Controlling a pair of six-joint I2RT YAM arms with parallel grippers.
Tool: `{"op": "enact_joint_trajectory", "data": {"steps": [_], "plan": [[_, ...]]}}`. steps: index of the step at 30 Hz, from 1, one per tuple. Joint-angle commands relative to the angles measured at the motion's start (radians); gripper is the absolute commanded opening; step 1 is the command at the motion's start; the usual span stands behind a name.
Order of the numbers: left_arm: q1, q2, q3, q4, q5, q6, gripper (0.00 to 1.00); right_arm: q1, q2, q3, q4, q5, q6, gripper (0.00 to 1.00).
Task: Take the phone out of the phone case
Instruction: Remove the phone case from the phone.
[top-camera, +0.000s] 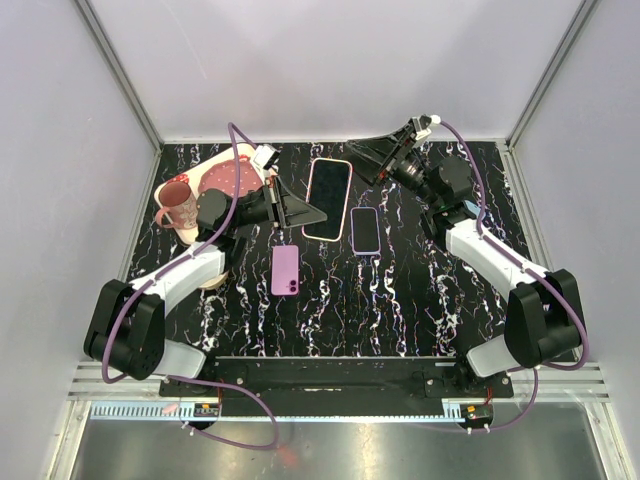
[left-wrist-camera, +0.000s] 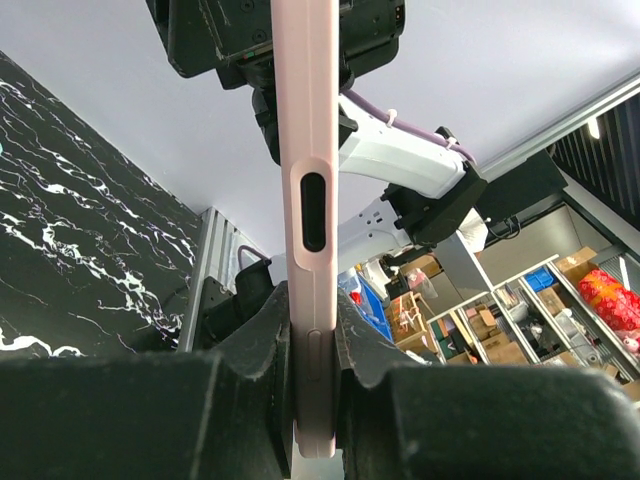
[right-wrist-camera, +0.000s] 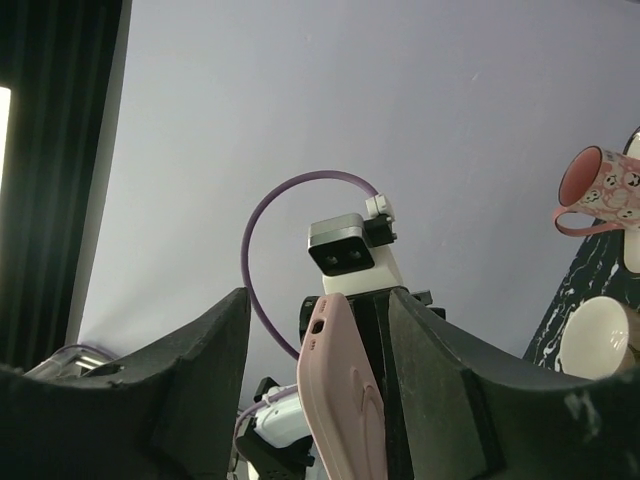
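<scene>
A phone (top-camera: 328, 198) with a black screen sits inside a pale pink phone case (left-wrist-camera: 308, 150). It is held up above the black marble table (top-camera: 400, 300). My left gripper (top-camera: 316, 215) is shut on the case's lower left edge, whose side is pinched between both fingers (left-wrist-camera: 262, 345). My right gripper (top-camera: 362, 163) is open at the case's far right corner. In the right wrist view the pink case (right-wrist-camera: 345, 400) stands between the spread jaws of that gripper (right-wrist-camera: 318, 300), close against the right finger (right-wrist-camera: 440, 370).
A purple phone (top-camera: 286, 270) and a smaller dark phone (top-camera: 365, 229) lie flat on the table. At the back left stand a pink mug (top-camera: 180, 205) and a pink plate (top-camera: 232, 178). White walls enclose the table on three sides.
</scene>
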Motion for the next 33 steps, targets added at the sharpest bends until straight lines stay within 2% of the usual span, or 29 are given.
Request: {"op": "enact_joint_trajectory", "data": {"steps": [1, 6, 19, 22, 26, 27, 31, 33], "plan": [[0.007, -0.043, 0.035, 0.069, -0.056, 0.022, 0.0, 0.005, -0.029, 0.0, -0.012, 0.014, -0.045, 0.61], [0.007, -0.038, 0.038, 0.055, -0.066, 0.022, 0.0, 0.009, -0.02, 0.008, -0.029, 0.008, -0.058, 0.54], [0.01, -0.028, 0.046, 0.044, -0.077, 0.02, 0.0, 0.043, 0.028, 0.025, -0.006, -0.004, -0.052, 0.53], [0.01, -0.029, 0.044, 0.043, -0.077, 0.02, 0.0, 0.043, 0.034, 0.025, 0.003, 0.001, -0.048, 0.49], [0.01, -0.031, 0.046, 0.041, -0.077, 0.022, 0.0, 0.043, 0.043, 0.025, 0.027, 0.008, -0.025, 0.35], [0.01, -0.031, 0.046, 0.039, -0.079, 0.02, 0.0, 0.043, 0.048, 0.022, 0.043, 0.01, -0.011, 0.24], [0.012, -0.031, 0.043, 0.035, -0.082, 0.025, 0.0, 0.043, 0.082, 0.019, 0.164, -0.001, 0.093, 0.0], [0.012, -0.031, 0.044, 0.033, -0.088, 0.025, 0.0, 0.045, 0.089, 0.02, 0.192, -0.002, 0.127, 0.0]]}}
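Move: The peach phone case, with its phone inside, is still in the left hand's grip, its middle about 4 cm ahead of that hand, 3 cm right and 2 cm above. It lies roughly 7 cm back, 6 cm left and 5 cm below the right hand, which is open beside the far right corner. On the table, some 40 cm beneath the right hand, the dark phone lies 6 cm ahead and 5 cm right, the lilac phone 5 cm back and 18 cm left. Easing down and left, roughly 1.5 cm each way, with a small rise at the end, the right hand brings its open fingers onto the far right corner of the peach case, then closes them until nearly shut and pinches it by the edge. The left hand keeps its grip on the left edge and carries the phone about 1.5 cm forward. ##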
